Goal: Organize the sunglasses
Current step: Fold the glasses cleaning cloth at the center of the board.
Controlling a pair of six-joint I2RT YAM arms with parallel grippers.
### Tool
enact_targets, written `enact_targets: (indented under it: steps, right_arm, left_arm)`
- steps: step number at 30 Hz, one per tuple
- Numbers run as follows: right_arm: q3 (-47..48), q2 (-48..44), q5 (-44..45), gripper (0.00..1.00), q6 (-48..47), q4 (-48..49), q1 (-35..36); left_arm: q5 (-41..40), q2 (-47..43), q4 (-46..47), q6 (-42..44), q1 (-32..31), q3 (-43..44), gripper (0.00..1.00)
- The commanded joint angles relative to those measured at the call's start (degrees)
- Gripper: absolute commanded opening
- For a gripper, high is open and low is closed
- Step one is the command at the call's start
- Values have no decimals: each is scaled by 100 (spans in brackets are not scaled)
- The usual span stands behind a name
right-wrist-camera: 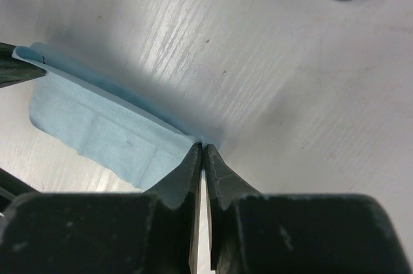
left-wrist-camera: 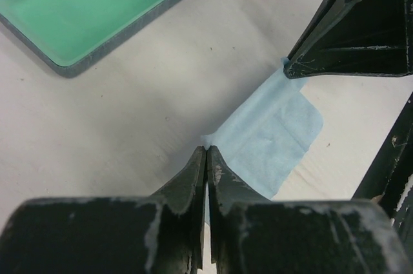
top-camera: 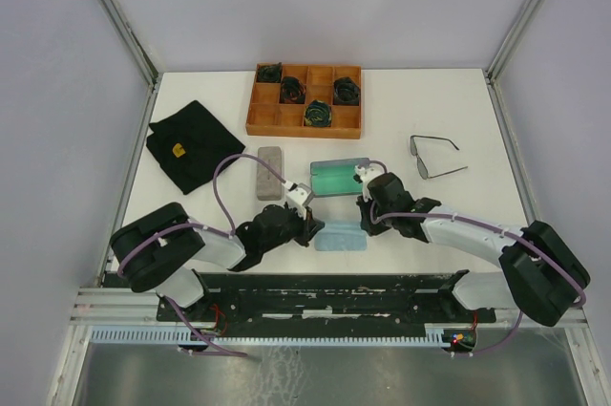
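One pair of sunglasses (top-camera: 434, 156), thin dark wire frame with its arms unfolded, lies on the table to the right, apart from both arms. A light blue cloth (top-camera: 342, 237) lies stretched between my two grippers near the front edge. My left gripper (left-wrist-camera: 206, 150) is shut on one corner of the cloth (left-wrist-camera: 271, 135), a blue sliver showing between its jaws. My right gripper (right-wrist-camera: 202, 147) is pinched on the opposite corner of the cloth (right-wrist-camera: 97, 129), its tips touching. From above, the left gripper (top-camera: 313, 224) and right gripper (top-camera: 366, 224) face each other across the cloth.
A green-lined case (top-camera: 339, 175) lies open just behind the cloth. A grey case (top-camera: 271, 173) lies to its left, and a black cloth (top-camera: 191, 143) farther left. A wooden compartment tray (top-camera: 305, 121) with dark green coiled bundles stands at the back.
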Motion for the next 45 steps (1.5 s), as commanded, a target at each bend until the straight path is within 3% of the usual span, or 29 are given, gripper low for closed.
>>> enact_targets:
  steps: [1, 10, 21, 27, 32, 40, 45]
  right_arm:
    - [34, -233, -173, 12, 169, -141, -5]
    - [31, -443, -494, 21, 329, -447, -6]
    - [38, -476, -869, 23, 521, -806, -9]
    - [153, -753, -754, 38, 646, -1387, -10]
    - [346, -1285, -227, 50, 753, -1954, -9]
    - [571, -1640, 502, 51, 1066, -2122, -8]
    - [606, -1293, 381, 52, 789, -1745, -5]
  left_arm:
    - [53, 8, 167, -268, -70, -66, 9]
    - [129, 43, 115, -504, -111, -160, 16]
    - [147, -71, -19, -783, -296, -330, 21]
    - [161, -217, -136, -1132, -361, -565, 24]
    - [68, -892, -735, -1338, -366, -745, 33]
    - [-57, -2246, -1903, -1349, -365, -890, 49]
    - [-992, -3021, -2929, -1869, -351, -716, 50]
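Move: Both grippers still have the raised far edge of the cleaning cloth at their tips, one at each end. The left gripper's target, the near left corner of the cloth, lies roughly 7 cm straight back and 2 cm below; the green case sits about 14 cm ahead and 6 cm right, the gray case 14 cm ahead and 13 cm left. For the right gripper the near right corner is some 6 cm straight back, 2 cm lower, and the green case 14 cm ahead, 7 cm left. Draw both grippers back together about 5 cm, bringing the held edge of the cloth over to its near edge, the left one sinking 2.5 cm while the right stays nearly level, both tipping the fingers down some 10 degrees. Then open the fingers to about half and clear the cloth: lift the left up and out to the left, the right up 4 cm, slightly forward and to the right. ##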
